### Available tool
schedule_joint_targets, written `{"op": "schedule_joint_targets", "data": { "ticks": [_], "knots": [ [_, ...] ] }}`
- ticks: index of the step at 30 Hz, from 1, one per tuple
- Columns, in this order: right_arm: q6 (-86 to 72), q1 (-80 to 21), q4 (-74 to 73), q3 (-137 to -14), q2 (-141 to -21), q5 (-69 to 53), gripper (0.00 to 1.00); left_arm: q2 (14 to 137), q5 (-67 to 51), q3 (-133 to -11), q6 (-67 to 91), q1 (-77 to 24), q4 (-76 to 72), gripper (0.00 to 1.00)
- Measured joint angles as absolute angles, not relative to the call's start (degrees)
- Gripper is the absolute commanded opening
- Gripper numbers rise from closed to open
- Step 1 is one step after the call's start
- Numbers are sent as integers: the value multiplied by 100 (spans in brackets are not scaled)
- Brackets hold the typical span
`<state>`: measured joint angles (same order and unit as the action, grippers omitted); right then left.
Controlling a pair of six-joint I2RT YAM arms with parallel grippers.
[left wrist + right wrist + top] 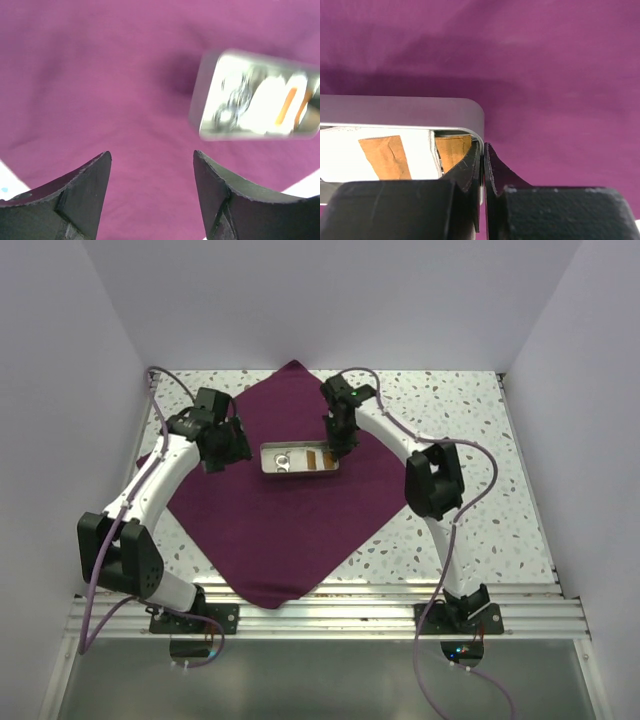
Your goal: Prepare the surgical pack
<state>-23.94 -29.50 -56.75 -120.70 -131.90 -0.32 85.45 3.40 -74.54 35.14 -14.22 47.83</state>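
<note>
The surgical pack (280,540) is a large purple-maroon cloth spread flat as a diamond on the table. Just over its middle my right gripper holds a small metal tray (300,474). My right gripper (341,444) stands at the tray's right end; in the right wrist view the right gripper (483,145) is shut on the tray wall (395,110), one finger inside and one outside, with cloth (545,65) beyond. My left gripper (238,446) hovers just left of the tray. In the left wrist view the left gripper (151,152) is open over bare cloth (100,90), holding nothing, and the blurred tray (200,100) lies ahead to the right.
Inside the tray lie white gauze with brown strips (370,155) and small shiny metal pieces (283,460). Speckled tabletop (470,430) surrounds the cloth, white walls enclose three sides, and an aluminium rail (330,615) runs along the near edge.
</note>
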Motion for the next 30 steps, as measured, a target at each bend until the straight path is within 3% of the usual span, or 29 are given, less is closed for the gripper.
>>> {"op": "schedule_joint_targets", "data": {
  "ticks": [8, 11, 16, 19, 30],
  "knots": [
    [-2390, -3682, -6029, -12409, -13784, 104, 0, 9266, 775, -7933, 3712, -816, 5201, 71],
    [-2421, -3848, -6064, -12538, -13992, 91, 4, 9786, 770, -8165, 3712, -749, 5201, 72],
    [-2506, -3889, -6082, -12630, -14101, 51, 30, 10943, 696, -8836, 3701, -749, 5251, 72],
    [-2536, -3854, -6082, -12632, -14101, 45, 41, 11662, 548, -9356, 3673, -746, 5271, 72],
    [-2521, -3258, -5808, -11426, -12908, -322, 43, 13030, -67, -10772, 3474, -746, 5288, 70]
  ]
}}
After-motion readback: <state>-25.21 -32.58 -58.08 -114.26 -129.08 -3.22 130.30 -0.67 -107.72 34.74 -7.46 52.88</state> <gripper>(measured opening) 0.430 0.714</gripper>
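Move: Some 15 cm left, 6 cm back and 6 cm below the right hand lies the patch of purple cloth where the tray will stand. That hand still pinches the tray's right end, its middle about 9 cm left, 1 cm back; the scissor rings inside sit some 14 cm left, level ahead. From the left hand, the clear cloth patch lies about 13 cm ahead, straight on, 15 cm down; the tray is 7 cm ahead, 16 cm right, 10 cm down. Lowering the gripped tray to the cloth, the right hand goes left, back and down about 5 cm each way, opens off the rim, then rises and draws off to the right. Meanwhile the open left hand swings left, then reaches forward and sinks about 13 cm to just over the cloth beyond the tray's left end, its fingers tipping steeper. ##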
